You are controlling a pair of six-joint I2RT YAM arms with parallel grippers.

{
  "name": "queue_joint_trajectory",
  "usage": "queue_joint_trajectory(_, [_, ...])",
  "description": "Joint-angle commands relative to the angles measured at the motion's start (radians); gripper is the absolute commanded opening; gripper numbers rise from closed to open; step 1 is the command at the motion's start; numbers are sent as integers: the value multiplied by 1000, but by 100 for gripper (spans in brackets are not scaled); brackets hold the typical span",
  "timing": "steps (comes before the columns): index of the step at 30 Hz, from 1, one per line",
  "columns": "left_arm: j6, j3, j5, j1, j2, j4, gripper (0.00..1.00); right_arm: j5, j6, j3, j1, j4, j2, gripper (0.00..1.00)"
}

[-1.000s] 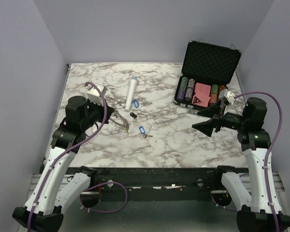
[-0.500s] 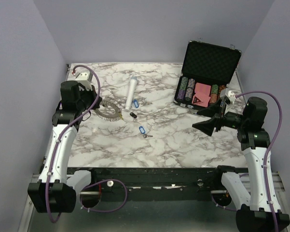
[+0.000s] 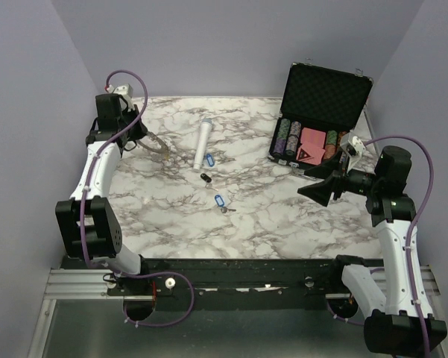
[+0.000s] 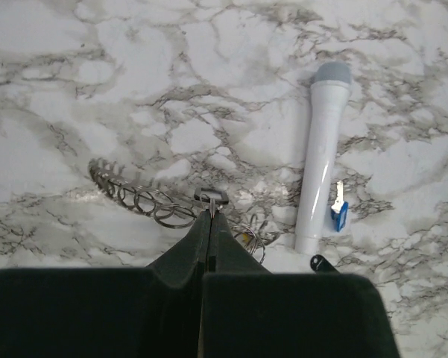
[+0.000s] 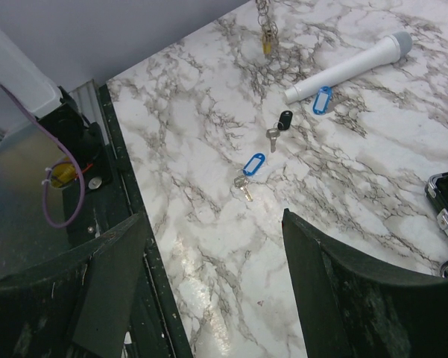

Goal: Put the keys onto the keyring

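Note:
My left gripper is at the back left of the table, shut on a small clasp of the keyring. The keyring is a grey metal band edged with small loops, and it trails from the fingertips down to the right; it also shows as a dangling chain. Three keys lie on the marble: a blue-tagged one beside the white cylinder, a black-tagged one and another blue-tagged one. My right gripper hovers open and holds nothing at the right.
A white cylinder lies just right of the keyring. An open black case with poker chips and cards stands at the back right. A black rail runs along the table's near edge.
My left arm has swung from the middle left toward the back left corner, carrying the keyring with it. The right arm and the keys have stayed put.

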Motion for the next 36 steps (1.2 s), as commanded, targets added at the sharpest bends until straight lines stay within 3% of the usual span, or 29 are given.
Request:
queue_joint_trajectory(1, [-47,-68,-65,19,49,41,0,-31,0,-7,-8,18,11,82])
queue_joint_trajectory(7, [-106,-279,-51,20,-18,59,0,-49,-3,-6,-13,21,25,81])
queue_joint_trajectory(8, [-113,-310,-53,20,-40,55,4,-52,-1,-6,-13,23,23,82])
queue_joint_trajectory(9, [-114,-330,-48,20,-67,49,10,-55,-1,-6,-13,24,25,81])
queue_joint_trajectory(12, [-120,-390,-67,22,-187,23,47,-61,2,-10,-13,29,19,81])
queue_joint_trajectory(14, [-114,-418,-77,20,-297,16,65,-64,5,-12,-13,33,19,81])
queue_joint_trajectory(20, [-96,-441,51,20,-711,-34,83,-31,9,33,-13,4,23,82])
queue_joint_trajectory(22, [-132,-470,146,20,-849,-31,99,-2,-3,59,-14,-25,34,82])
queue_joint_trajectory(28, [-185,-511,289,22,-1129,-120,99,95,-21,142,-16,-94,63,83])
queue_joint_trajectory(36, [-142,-496,285,2,-1225,-254,99,158,23,168,-16,-97,39,87])
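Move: The left hand holds the keyring some 22 cm above the table; the clear spot where it is set down lies about 8 cm back, 4 cm right and 21 cm below. From this hand the microphone is about 19 cm right and 1 cm ahead, the blue tag beside it 22 cm right and 5 cm back, and the black-tagged key 21 cm right and 12 cm back. From the right hand the spot is roughly 16 cm ahead, 47 cm left and far below. The left hand, still pinching the keyring, sinks about 13 cm while drawing back some 7 cm to the clear marble left of the microphone, its fingers tipping further down, and at the bottom it opens and lets go of the keyring. It then climbs some 25 cm and pulls back towards its base, drifting right, with the fingers swinging up and spreading wide, while the empty right hand rises and reaches forward a couple of centimetres late on. ##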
